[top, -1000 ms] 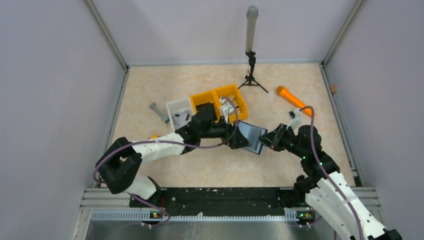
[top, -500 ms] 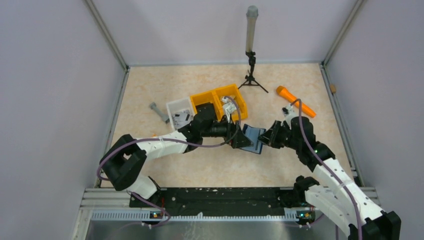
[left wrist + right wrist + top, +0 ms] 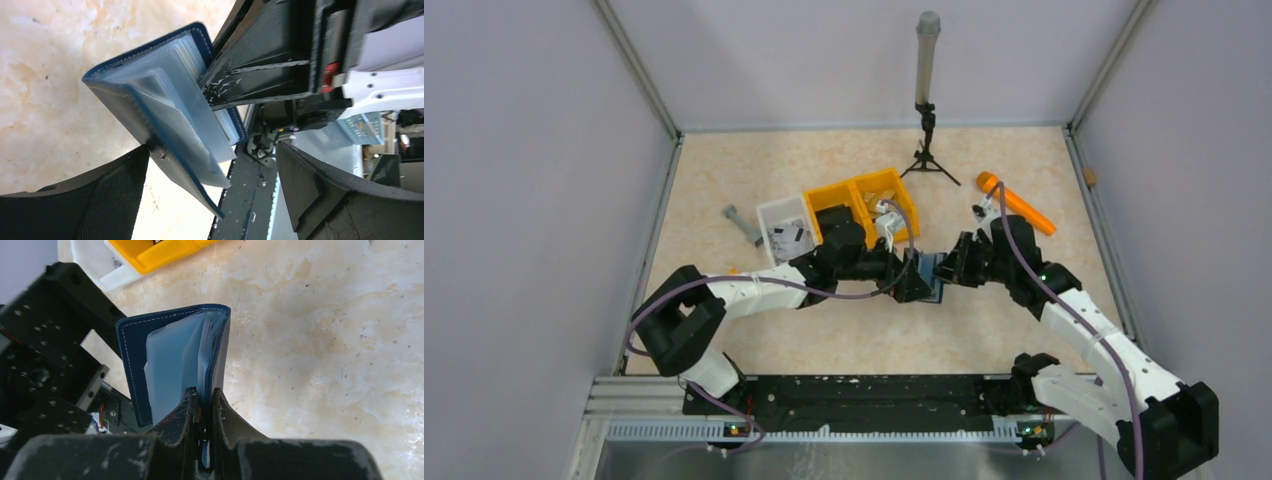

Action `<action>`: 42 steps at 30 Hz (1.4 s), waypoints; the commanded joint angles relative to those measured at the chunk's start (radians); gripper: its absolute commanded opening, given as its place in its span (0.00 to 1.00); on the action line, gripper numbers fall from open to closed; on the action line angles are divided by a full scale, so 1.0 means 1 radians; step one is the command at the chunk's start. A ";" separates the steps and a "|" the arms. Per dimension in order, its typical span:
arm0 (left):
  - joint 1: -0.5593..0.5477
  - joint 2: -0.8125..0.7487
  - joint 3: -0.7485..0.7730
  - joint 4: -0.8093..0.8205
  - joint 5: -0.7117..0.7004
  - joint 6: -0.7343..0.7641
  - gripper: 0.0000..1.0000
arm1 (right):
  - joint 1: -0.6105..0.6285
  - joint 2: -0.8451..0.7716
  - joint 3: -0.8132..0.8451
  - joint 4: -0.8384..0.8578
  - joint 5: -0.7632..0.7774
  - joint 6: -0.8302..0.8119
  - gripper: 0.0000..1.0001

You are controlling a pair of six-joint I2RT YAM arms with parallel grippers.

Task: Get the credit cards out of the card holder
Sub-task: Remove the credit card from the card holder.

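The card holder (image 3: 931, 279), navy with pale clear sleeves, is held off the table between both arms. My right gripper (image 3: 202, 400) is shut on one cover and its sleeves near the edge of the card holder (image 3: 172, 352), which stands half open. My left gripper (image 3: 212, 150) is open wide, and the free flap of the card holder (image 3: 165, 107) hangs between its fingers, close to the left pad (image 3: 85, 200). In the top view the left gripper (image 3: 912, 285) and the right gripper (image 3: 946, 270) meet at the holder. The credit cards are hidden; I can make out none in the sleeves.
A yellow two-compartment bin (image 3: 864, 198) and a white tray (image 3: 782, 226) stand just behind the left arm. An orange tool (image 3: 1014, 203) lies at the right, a grey bolt (image 3: 742, 224) at the left. A small tripod with a tube (image 3: 925, 100) stands at the back.
My right gripper has kept the holder in about the same place, turning it more edge-on. The left gripper has stayed open and closed in on it.
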 commanded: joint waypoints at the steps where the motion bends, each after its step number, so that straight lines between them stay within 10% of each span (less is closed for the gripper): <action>1: -0.051 0.004 0.088 -0.157 -0.148 0.114 0.98 | 0.036 0.031 0.099 0.011 -0.005 0.006 0.00; 15: -0.059 -0.017 0.123 -0.320 -0.282 0.141 0.69 | 0.046 0.011 0.084 0.036 -0.030 0.037 0.00; 35: 0.192 -0.245 -0.181 -0.074 0.001 -0.062 0.00 | 0.045 -0.149 -0.155 0.385 -0.156 0.184 0.00; 39: 0.216 -0.332 -0.231 -0.045 0.004 -0.113 0.00 | 0.045 -0.139 -0.257 0.579 -0.183 0.286 0.37; 42: 0.226 -0.388 -0.260 -0.026 -0.022 -0.163 0.00 | 0.045 -0.127 -0.361 0.814 -0.217 0.397 0.43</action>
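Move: The card holder hangs in the right hand's pinch, its middle some 3 cm to that hand's left and 1 cm lower. From the open left hand, the card holder's middle is about 2 cm ahead, 3 cm to the right and 2 cm below. The yellow box lies roughly 15 cm ahead of the left hand, 11 cm left and 12 cm down; from the right hand, the orange torch is about 13 cm ahead, 19 cm right and 11 cm down. Forward and down about 3 cm each, the left hand eases onto the card holder, shutting its fingers as it goes and pinching the left cover; while still closing it draws about 9 cm left, rising again and swinging counter-clockwise. The right hand keeps its pinch and follows some 4 cm left, lifting then sinking a little, rolls about 20 degrees, and at last opens partway around the card holder's right edge. ##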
